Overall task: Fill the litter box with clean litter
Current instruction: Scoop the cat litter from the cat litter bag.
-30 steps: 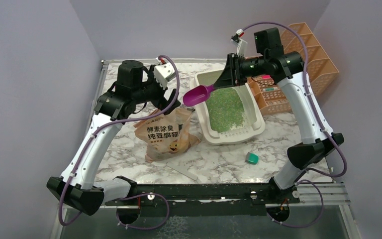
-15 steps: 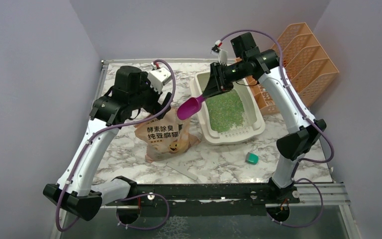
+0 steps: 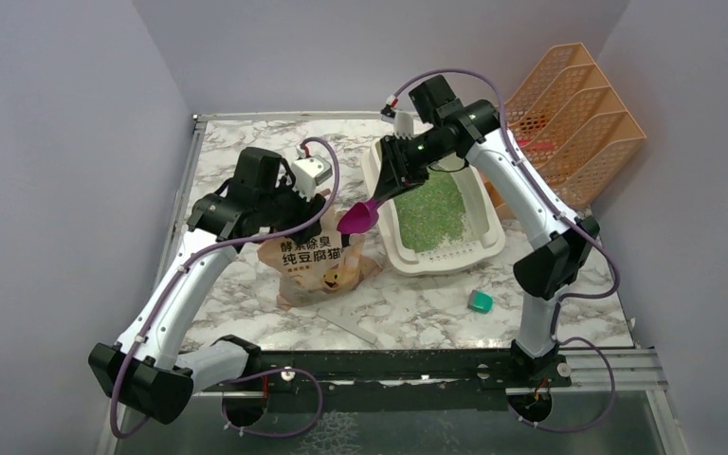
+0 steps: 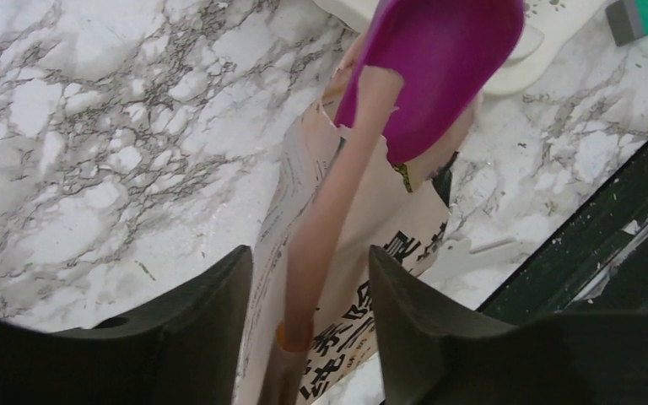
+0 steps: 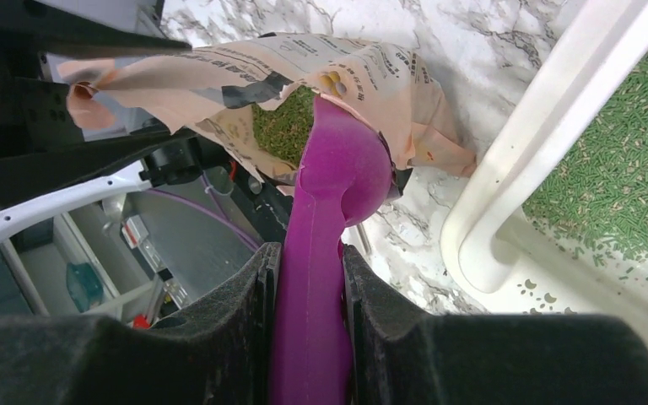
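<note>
The cream litter box (image 3: 447, 264) stands right of centre, with a bed of green clean litter (image 3: 428, 207) in it. My right gripper (image 3: 385, 186) is shut on the handle of a magenta scoop (image 3: 355, 220). The scoop's bowl (image 5: 348, 173) is just at the open mouth of the tan paper bag (image 3: 315, 263), where more green granules (image 5: 285, 128) show. My left gripper (image 4: 310, 253) hangs over the bag's folded top edge (image 4: 321, 253). Its jaws stand apart on either side of that edge, with a gap showing on both sides.
An orange mesh rack (image 3: 583, 114) stands at the back right, behind the litter box. A small teal block (image 3: 480, 301) lies on the marble table in front of the box. The black front rail (image 4: 607, 245) runs along the near edge.
My right arm has swung left and down, bringing the scoop from above the litter box to the bag's mouth. My left gripper has dropped onto the bag's top edge and its jaws have narrowed.
</note>
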### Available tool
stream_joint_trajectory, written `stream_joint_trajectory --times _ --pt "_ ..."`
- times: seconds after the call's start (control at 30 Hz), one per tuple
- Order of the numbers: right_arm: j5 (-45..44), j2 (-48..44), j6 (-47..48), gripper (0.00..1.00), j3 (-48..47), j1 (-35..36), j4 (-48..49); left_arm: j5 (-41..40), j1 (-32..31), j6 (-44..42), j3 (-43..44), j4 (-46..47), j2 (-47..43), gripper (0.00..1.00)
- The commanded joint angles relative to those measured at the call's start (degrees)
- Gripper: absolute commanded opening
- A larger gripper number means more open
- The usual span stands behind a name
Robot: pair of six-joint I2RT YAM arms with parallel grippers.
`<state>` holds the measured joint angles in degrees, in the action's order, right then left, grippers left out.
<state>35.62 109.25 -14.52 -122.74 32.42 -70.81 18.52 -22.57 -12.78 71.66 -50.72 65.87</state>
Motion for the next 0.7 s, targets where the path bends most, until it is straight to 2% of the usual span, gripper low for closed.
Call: stream_joint_trajectory --times 0.0,0.1,0.23,0.33,0.47,0.53,0.67 --pt "-4.5 2.1 -0.8 0.01 -1.1 2.6 -3.5 6.9 0.1 0.6 -0.8 -0.4 -2.9 0.46" --pt "-7.1 3.8 -1.8 0.01 -2.0 4.0 -4.1 9.6 0.1 0.6 -1.6 -0.9 -3.9 0.29" --pt "-10.4 5.8 -2.7 0.01 -2.9 5.7 -4.1 10.9 0.0 0.9 -2.4 -1.6 -5.0 0.12" --pt "-10.8 7.7 -2.4 0.01 -3.5 7.2 -4.1 10.3 0.0 0.9 -2.4 -1.9 -5.3 0.06" --pt "-14.1 9.2 -2.6 0.01 -2.5 9.7 -2.0 9.2 0.0 1.1 -2.6 -2.1 -4.8 0.05" --pt "-15.3 7.7 -3.0 0.01 1.3 11.1 2.7 9.2 0.0 1.3 -2.8 -2.2 -4.5 0.05" --pt "-11.5 2.1 -5.4 0.01 12.2 12.1 15.2 8.8 0.0 1.4 -3.2 -2.2 -4.3 0.0"
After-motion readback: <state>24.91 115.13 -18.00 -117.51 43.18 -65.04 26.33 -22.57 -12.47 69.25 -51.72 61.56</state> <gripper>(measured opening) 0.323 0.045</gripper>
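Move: The bag's rim strip, which the left hand goes for, stands between its open fingers, some 2 cm back and level in height; the scoop's bowl is about 9 cm to that hand's right, 3 cm lower. From the right hand, already holding the scoop, the bag's mouth lies roughly 9 cm left, 3 cm back and 12 cm below. The litter box's middle is about 11 cm ahead and 10 cm right of the right hand, some 25 cm down. The left fingers shut on the bag's rim strip and pinch it, the hand drawing back about 3 cm and slightly right before it holds still. Meanwhile the right hand keeps its grip on the scoop and lowers it some 8 cm while going about 5 cm left and a little back, tipping its fingers some 10 degrees steeper to take the bowl down into the bag's mouth. ##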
